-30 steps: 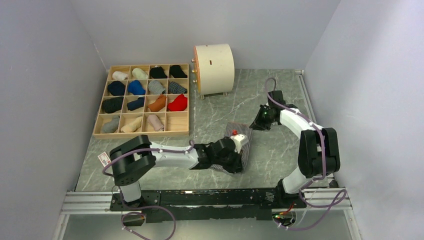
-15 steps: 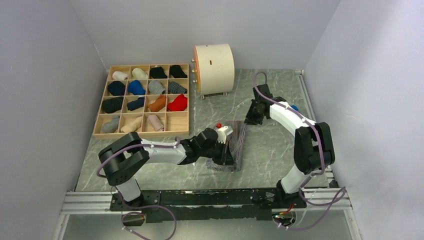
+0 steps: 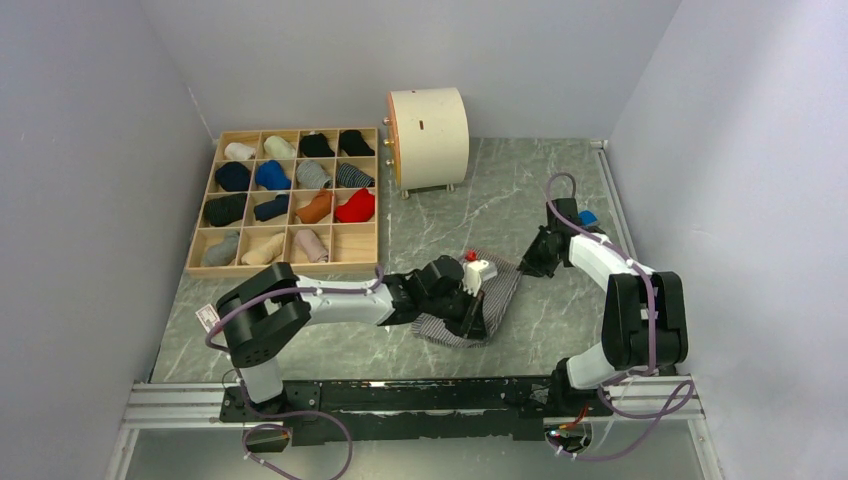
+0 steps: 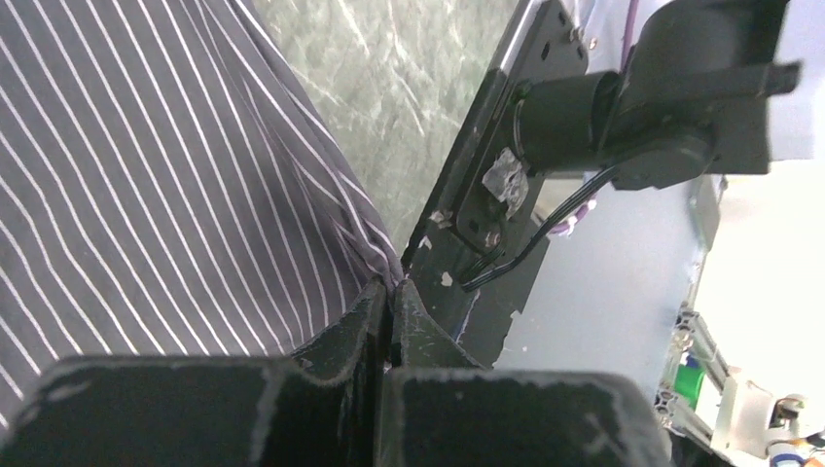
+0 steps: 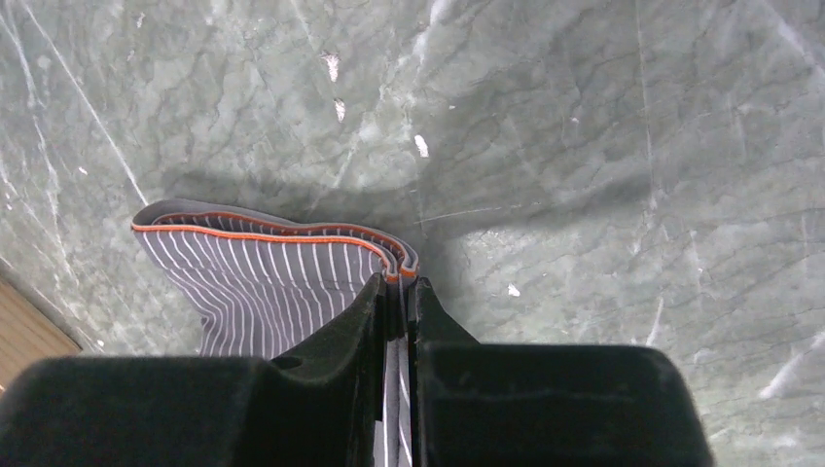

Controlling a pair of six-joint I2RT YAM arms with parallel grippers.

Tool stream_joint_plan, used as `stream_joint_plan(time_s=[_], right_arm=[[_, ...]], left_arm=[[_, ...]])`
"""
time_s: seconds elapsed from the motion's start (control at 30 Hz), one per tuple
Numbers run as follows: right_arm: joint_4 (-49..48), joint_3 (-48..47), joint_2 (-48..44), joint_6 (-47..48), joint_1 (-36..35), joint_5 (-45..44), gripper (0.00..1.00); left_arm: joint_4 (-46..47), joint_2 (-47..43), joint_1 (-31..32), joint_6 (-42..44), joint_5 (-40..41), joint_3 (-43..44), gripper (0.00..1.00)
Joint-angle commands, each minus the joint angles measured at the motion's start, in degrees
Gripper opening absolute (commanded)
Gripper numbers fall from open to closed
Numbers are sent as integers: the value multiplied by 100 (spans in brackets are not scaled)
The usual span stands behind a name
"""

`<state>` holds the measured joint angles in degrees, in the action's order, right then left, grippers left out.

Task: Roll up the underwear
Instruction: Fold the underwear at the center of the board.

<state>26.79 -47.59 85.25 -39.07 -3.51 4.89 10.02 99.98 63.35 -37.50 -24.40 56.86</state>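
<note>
The grey white-striped underwear (image 3: 497,296) lies stretched on the marble table between my two grippers. My left gripper (image 3: 478,312) is shut on its near edge; the left wrist view shows the striped cloth (image 4: 175,195) pinched at the fingertips (image 4: 391,288). My right gripper (image 3: 528,262) is shut on the far right corner; the right wrist view shows the orange-trimmed waistband (image 5: 282,233) clamped between the jaws (image 5: 399,282). The pale pink-beige underwear lies rolled in the grid box.
A wooden grid box (image 3: 285,201) of rolled socks and garments stands at the back left. A cream cylinder (image 3: 428,137) stands behind the middle. A small blue block (image 3: 587,216) lies by the right wall. The rail (image 3: 430,395) runs along the near edge.
My right gripper has moved right and nearer, pulling the striped underwear's corner out. My left gripper has risen slightly with its edge. The cloth now lies more spread.
</note>
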Motion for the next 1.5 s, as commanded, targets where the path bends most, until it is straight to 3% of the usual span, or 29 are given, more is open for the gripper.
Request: stream_joint_plan(time_s=[0.0,0.63,1.17,1.47], right_arm=[[-395,-62,41,295,103,457,0],[270,-751,66,-179,-375,-467,0],[1053,-2172,1067,-269,-1464,-1437,0],[1153,-2778,1722,-346,-1807,-1460,0]], left_arm=[[-397,99,151,266,58,204,5],[145,-475,-415,-141,-126,-466,5],[33,-925,-744,-328,276,-1260,5],[-371,-1346,-1028,-176,326,-1431,5]])
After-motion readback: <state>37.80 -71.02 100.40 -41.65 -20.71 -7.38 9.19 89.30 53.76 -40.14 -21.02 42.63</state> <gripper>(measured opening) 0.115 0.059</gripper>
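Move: The striped underwear, its right-hand edge still pinched by both hands, has its middle about 12 cm to the left of the right hand, 6 cm back and some 3 cm below. From the left hand the same middle lies roughly 7 cm ahead, 3 cm to the left and 8 cm below. A blue block stands about 11 cm ahead and 13 cm to the right of the right hand; a white scrap lies some 18 cm left of the left hand, 2 cm ahead and about 8 cm below. The underwear's pinched edge is carried left over the cloth towards its centre line, the right hand keeping the waistband corner, the left hand the near end. The left hand dips a couple of centimetres, then goes left about 8 cm and some 4 cm forward, turning counter-clockwise. After a short hold the right hand rises 2–3 cm while going about 8 cm left and 5 cm forward. Both grips stay shut. ##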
